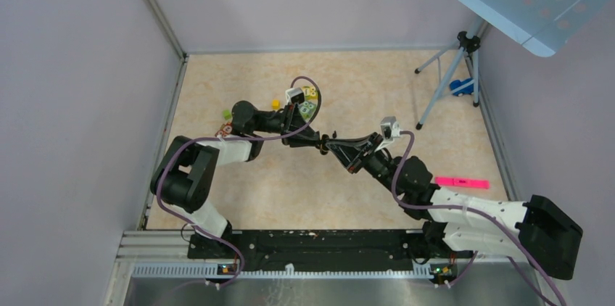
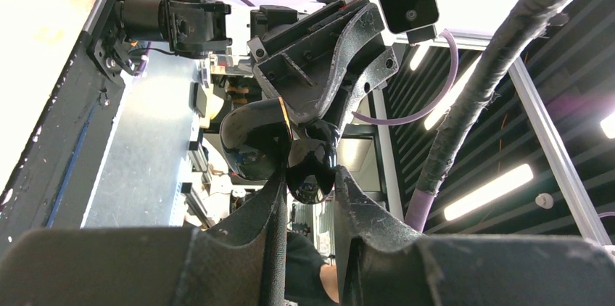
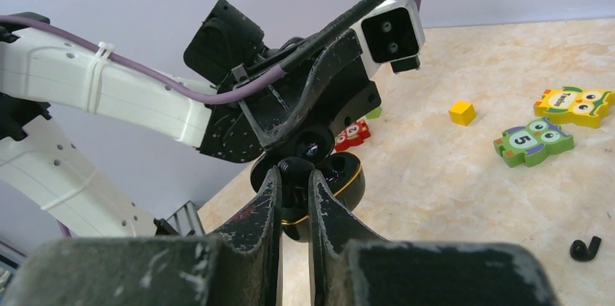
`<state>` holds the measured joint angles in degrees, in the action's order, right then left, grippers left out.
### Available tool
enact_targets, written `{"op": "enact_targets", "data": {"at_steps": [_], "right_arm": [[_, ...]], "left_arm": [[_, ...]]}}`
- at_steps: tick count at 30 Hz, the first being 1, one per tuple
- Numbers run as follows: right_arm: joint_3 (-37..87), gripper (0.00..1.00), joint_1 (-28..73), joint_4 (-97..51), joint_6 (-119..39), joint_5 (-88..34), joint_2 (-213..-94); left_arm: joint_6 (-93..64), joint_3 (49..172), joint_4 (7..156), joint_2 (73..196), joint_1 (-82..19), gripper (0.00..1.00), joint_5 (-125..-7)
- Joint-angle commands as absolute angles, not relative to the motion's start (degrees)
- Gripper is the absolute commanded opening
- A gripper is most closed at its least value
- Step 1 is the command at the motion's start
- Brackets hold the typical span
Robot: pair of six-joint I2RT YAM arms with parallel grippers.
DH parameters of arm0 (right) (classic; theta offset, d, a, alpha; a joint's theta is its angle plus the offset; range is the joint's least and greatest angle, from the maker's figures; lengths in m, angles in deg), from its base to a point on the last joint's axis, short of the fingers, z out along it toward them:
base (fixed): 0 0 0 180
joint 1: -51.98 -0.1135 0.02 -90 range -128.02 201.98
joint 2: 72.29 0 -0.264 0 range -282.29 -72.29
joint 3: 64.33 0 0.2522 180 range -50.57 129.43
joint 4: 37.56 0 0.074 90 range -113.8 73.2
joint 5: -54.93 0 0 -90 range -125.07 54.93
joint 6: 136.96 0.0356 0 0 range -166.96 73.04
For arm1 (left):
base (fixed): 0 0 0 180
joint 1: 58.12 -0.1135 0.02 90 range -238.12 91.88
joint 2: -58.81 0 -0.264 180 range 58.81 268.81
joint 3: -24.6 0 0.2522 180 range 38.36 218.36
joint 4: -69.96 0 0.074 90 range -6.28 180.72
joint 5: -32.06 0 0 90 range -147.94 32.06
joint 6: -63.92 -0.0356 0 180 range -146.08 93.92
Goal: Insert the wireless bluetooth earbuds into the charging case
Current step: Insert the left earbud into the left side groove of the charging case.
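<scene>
Both arms meet above the middle of the table. My left gripper (image 2: 308, 178) is shut on the glossy black charging case (image 2: 312, 164), whose lid (image 2: 252, 139) hangs open to one side. In the right wrist view the open case (image 3: 342, 175) shows a gold rim and dark wells. My right gripper (image 3: 294, 175) is shut on a tiny black earbud (image 3: 294, 170), held right at the case's opening. A second earbud (image 3: 586, 248) lies on the table near its middle. From above, the left gripper (image 1: 319, 139) and the right gripper (image 1: 342, 149) are tip to tip.
A green owl piece (image 3: 533, 143), a yellow owl piece (image 3: 574, 103), a yellow cube (image 3: 462, 112) and a red piece (image 3: 351, 134) lie on the table beyond the case. A pink strip (image 1: 461, 183) lies at the right. A tripod (image 1: 450, 77) stands at the back right.
</scene>
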<state>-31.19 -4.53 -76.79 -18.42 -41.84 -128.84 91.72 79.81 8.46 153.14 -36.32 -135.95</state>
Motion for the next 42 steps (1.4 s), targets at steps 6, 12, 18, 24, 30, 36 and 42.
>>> {"op": "enact_targets", "data": {"at_steps": [6,12,18,24,30,36,42], "right_arm": [[-32.0,0.0,-5.2,-75.9,-18.6,-41.2,-127.3],[-32.7,0.0,-5.2,-74.4,-18.4,-41.0,-126.4],[-33.5,0.0,-5.2,-74.2,-17.8,-41.1,-126.4],[-31.3,0.0,-5.2,-71.4,-18.5,-40.9,-127.4],[-27.1,0.23,-5.3,-66.4,-19.4,-39.8,-129.3],[-27.1,0.45,-5.3,-66.2,-18.8,-39.9,-128.7],[-26.0,0.61,-5.3,-64.0,-18.7,-40.7,-127.4]], "left_arm": [[92.4,80.4,4.4,152.4,-36.5,0.0,-134.8],[92.7,81.4,4.2,153.1,-36.6,0.0,-134.8],[93.1,81.5,4.1,153.3,-36.5,0.0,-134.7],[93.0,81.3,4.0,152.9,-36.5,0.0,-134.9],[93.0,80.2,3.5,153.1,-36.6,0.0,-135.0],[93.4,79.8,2.9,153.2,-36.6,0.0,-135.0],[93.3,78.9,2.4,153.6,-36.6,0.0,-134.6]]}}
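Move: The charging case, its lid open in the left fingers, has its middle about 2 cm to the left hand's right and 1 cm below. From the right hand, whose shut fingertips hold the left earbud at the groove, it lies some 1 cm ahead and 1 cm left, level. The other earbud is on the table roughly 9 cm ahead of the right hand, 3 cm to its right and 24 cm below; the green owl block lies about 18 cm ahead and 6 cm left. The left earbud, already at the case's groove, is let go by the right hand: after easing about 1 cm down and slightly back, its fingers open wide, then it sinks further away below the case, close to 3 cm down in all, tilting slightly. The left hand stays put and keeps its grip on the case. ##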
